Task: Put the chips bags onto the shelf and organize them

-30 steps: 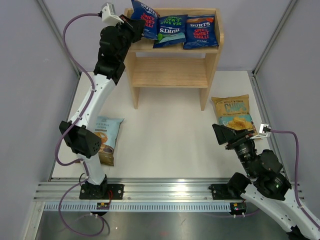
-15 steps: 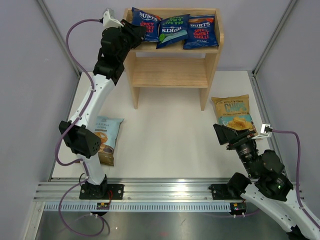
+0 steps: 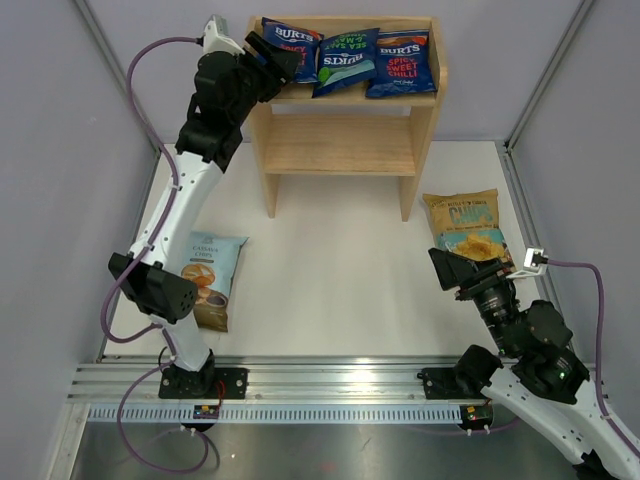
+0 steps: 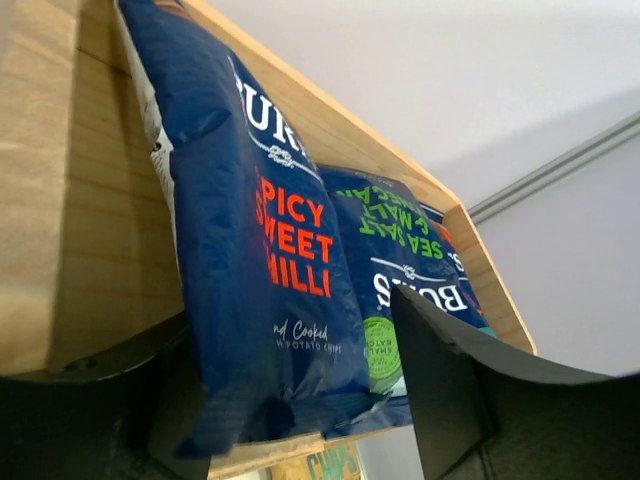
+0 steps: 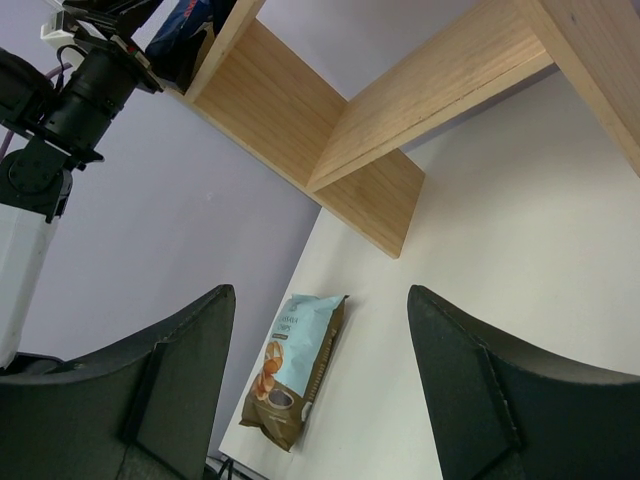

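Observation:
Three dark-blue Burts bags lie side by side on the top tier of the wooden shelf point(image 3: 340, 145): a red-label one point(image 3: 297, 47) at the left, a green-label one point(image 3: 345, 60) in the middle, a red-label one point(image 3: 402, 65) at the right. My left gripper point(image 3: 273, 62) is open at the shelf's top left corner; in the left wrist view its fingers stand wide on either side of the left bag's near end point(image 4: 270, 230). A pale blue-tan bag point(image 3: 208, 275) lies on the table at the left. A yellow bag point(image 3: 465, 225) lies at the right. My right gripper point(image 3: 447, 268) is open and empty, low beside it.
The shelf's lower tier point(image 3: 340, 150) holds nothing. The right wrist view shows the shelf's underside point(image 5: 370, 130) and the pale bag point(image 5: 295, 365) across the white table. Grey walls close in both sides. A metal rail point(image 3: 330, 385) runs along the near edge.
The left red-label bag went from tilted up in my left gripper to lying flat on the top tier. My left gripper has opened and eased back. The right arm barely moved.

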Robot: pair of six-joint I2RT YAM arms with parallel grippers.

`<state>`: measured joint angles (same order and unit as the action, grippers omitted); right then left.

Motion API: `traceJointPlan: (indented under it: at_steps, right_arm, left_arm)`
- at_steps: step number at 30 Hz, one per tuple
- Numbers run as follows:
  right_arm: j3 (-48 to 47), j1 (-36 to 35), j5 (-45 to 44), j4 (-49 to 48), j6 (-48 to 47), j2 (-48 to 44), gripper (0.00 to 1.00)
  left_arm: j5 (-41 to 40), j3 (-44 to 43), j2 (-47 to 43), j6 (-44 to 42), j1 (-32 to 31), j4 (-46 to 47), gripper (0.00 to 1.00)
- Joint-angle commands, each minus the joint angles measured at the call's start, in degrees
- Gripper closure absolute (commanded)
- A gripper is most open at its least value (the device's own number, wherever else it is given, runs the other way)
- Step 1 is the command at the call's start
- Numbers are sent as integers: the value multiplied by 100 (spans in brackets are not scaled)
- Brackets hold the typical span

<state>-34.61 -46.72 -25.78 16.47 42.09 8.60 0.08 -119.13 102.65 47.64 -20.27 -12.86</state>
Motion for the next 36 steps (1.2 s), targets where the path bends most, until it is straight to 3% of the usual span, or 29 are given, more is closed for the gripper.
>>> traceJointPlan:
  at_steps: [1, 8, 12, 14, 25, 31, 33, 36]
  right_arm:
    - [-265, -13, 12, -39, 45, -16, 23]
    - [-362, -13, -23, 110, 72, 115, 23]
    - [-511, -13, -32, 243, 72, 273, 23]
    - [-564, -13, -6, 313, 63, 370, 23]
    - [-933, -21, 187, 559, -95, 993, 21]
    - [-1135, -13, 345, 664, -341, 1380, 10]
    - [-1171, -13, 441, 682, -490, 1460, 1]
    - [-1197, -13, 670, 656, -675, 1601, 1]
  left_arm:
    - [-341, -49, -315, -97, 102, -735, 31]
    - [-140, 205, -561, -140, 146, -1008, 20]
    - [-52, 285, -676, -193, 164, -1069, 11]
    - [-43, 320, -772, -237, 164, -1210, 1]
    - [133, 1076, -1501, -624, 339, -1262, 1]
    - [195, 1963, -2239, -878, 463, -1174, 1]
    - [46, 2391, -2670, -1054, 463, -1271, 1]
    - [-288, 2990, -3469, -1230, 472, -1280, 1]
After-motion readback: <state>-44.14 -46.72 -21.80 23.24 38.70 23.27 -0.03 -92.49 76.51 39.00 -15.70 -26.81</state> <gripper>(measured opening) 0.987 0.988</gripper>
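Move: The cassava chips bag, next to be taken, lies on the table some 20 cm to the left of my left hand, about 20 cm back and 45 cm below. Just released, the spicy chilli bag has its middle about 6 cm ahead, 3 cm right and 4 cm lower, with the green sea salt bag some 15 cm right and 5 cm ahead. From my right hand the cassava chips bag is about 60 cm left, 12 cm ahead and 30 cm below. I finish spreading my left fingers, leave the spicy chilli bag and back out of the top shelf, drifting left. Then I sink about 7 cm and speed up towards the cassava chips bag, some 15 cm in all, tipping down and rolling its left side up, 10 to 15 degrees each. My empty right hand eases about 3 cm left, rolls its left side down and opens fully. ##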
